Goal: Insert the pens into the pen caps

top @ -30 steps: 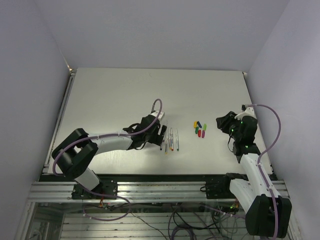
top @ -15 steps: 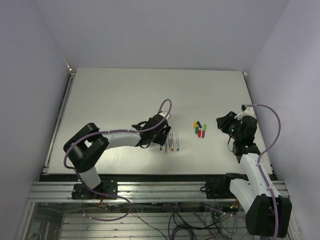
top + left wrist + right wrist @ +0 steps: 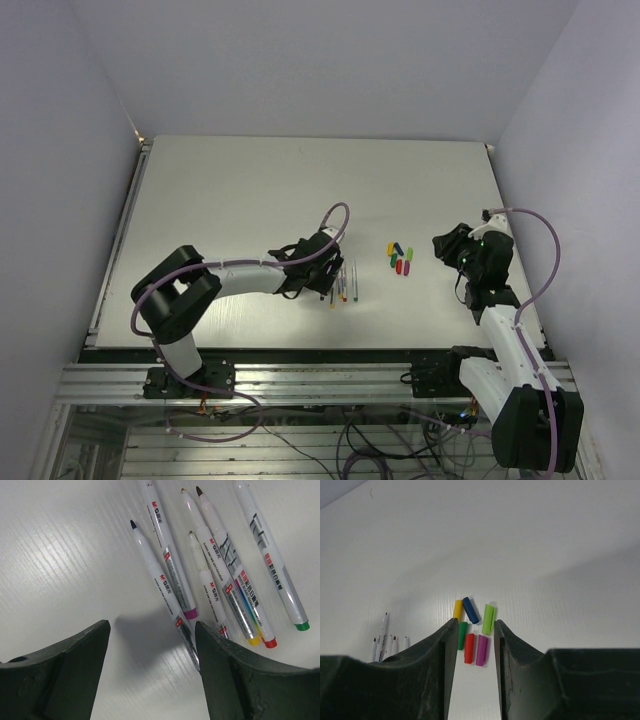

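Observation:
Several white pens (image 3: 343, 282) lie side by side on the table; in the left wrist view they fan out ahead, with magenta (image 3: 190, 613), yellow (image 3: 254, 640), red (image 3: 270, 643) and green (image 3: 301, 626) ends. My left gripper (image 3: 325, 272) is open and empty just left of them (image 3: 152, 655), its right finger (image 3: 235, 675) over the end of the nearest, dark-tipped pen (image 3: 162, 580). Several pen caps (image 3: 400, 259) lie in a cluster to the right. My right gripper (image 3: 443, 245) is open, and the caps (image 3: 472, 647) show beyond its fingertips (image 3: 474, 630).
The caps are yellow (image 3: 458, 609), blue (image 3: 470, 610), light green (image 3: 488, 618), dark green (image 3: 463, 634), red (image 3: 469, 648) and magenta (image 3: 481, 650). Purple cables loop over both arms. White walls enclose the table (image 3: 230, 200) on three sides.
My left gripper has moved only slightly, at the row of pens, and its elbow has shifted right. The right arm, pens and caps have not moved.

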You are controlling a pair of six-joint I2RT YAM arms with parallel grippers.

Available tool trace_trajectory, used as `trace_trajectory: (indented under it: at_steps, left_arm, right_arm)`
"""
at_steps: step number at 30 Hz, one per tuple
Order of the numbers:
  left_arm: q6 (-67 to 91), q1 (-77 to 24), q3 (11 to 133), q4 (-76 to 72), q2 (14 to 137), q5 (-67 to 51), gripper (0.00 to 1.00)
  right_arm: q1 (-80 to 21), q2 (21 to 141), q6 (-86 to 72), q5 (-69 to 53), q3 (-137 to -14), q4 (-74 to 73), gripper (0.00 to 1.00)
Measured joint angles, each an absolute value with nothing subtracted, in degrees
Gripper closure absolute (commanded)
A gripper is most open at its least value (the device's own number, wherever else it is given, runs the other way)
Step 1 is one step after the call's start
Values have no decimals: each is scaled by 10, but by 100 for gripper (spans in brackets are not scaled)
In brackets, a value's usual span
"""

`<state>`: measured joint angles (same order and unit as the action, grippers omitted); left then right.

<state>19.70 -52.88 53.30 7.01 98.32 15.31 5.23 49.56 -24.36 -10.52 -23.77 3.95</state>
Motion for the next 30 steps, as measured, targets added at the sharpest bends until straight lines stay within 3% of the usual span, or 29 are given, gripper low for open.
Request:
trace_trajectory:
  at_steps: [11,30]
  left_arm:
    - [200,-538,548,89,1004,159,24]
    - [215,-538,573,119,1022,195,51]
  right_arm:
    - [52,503,-243,-105,-238,40,66]
    - [52,506,-244,-105,-238,39,66]
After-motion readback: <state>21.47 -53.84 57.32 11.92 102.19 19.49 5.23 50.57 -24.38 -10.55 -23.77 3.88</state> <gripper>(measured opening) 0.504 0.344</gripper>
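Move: The blue pen, the leftmost of the row, lies just under the left hand, its middle about 2 cm ahead, 1 cm right and 2 cm below. At the same depth below, the purple pen is centred 6 cm ahead and 2 right, the third pen 1 ahead and 4 right, the yellow pen 2 ahead and 5 right. From the right hand, the blue pen is some 23 cm left, 8 back and 13 below. The left hand sinks about 1 cm over the blue pen, then its fingers close partway, still short of gripping. ##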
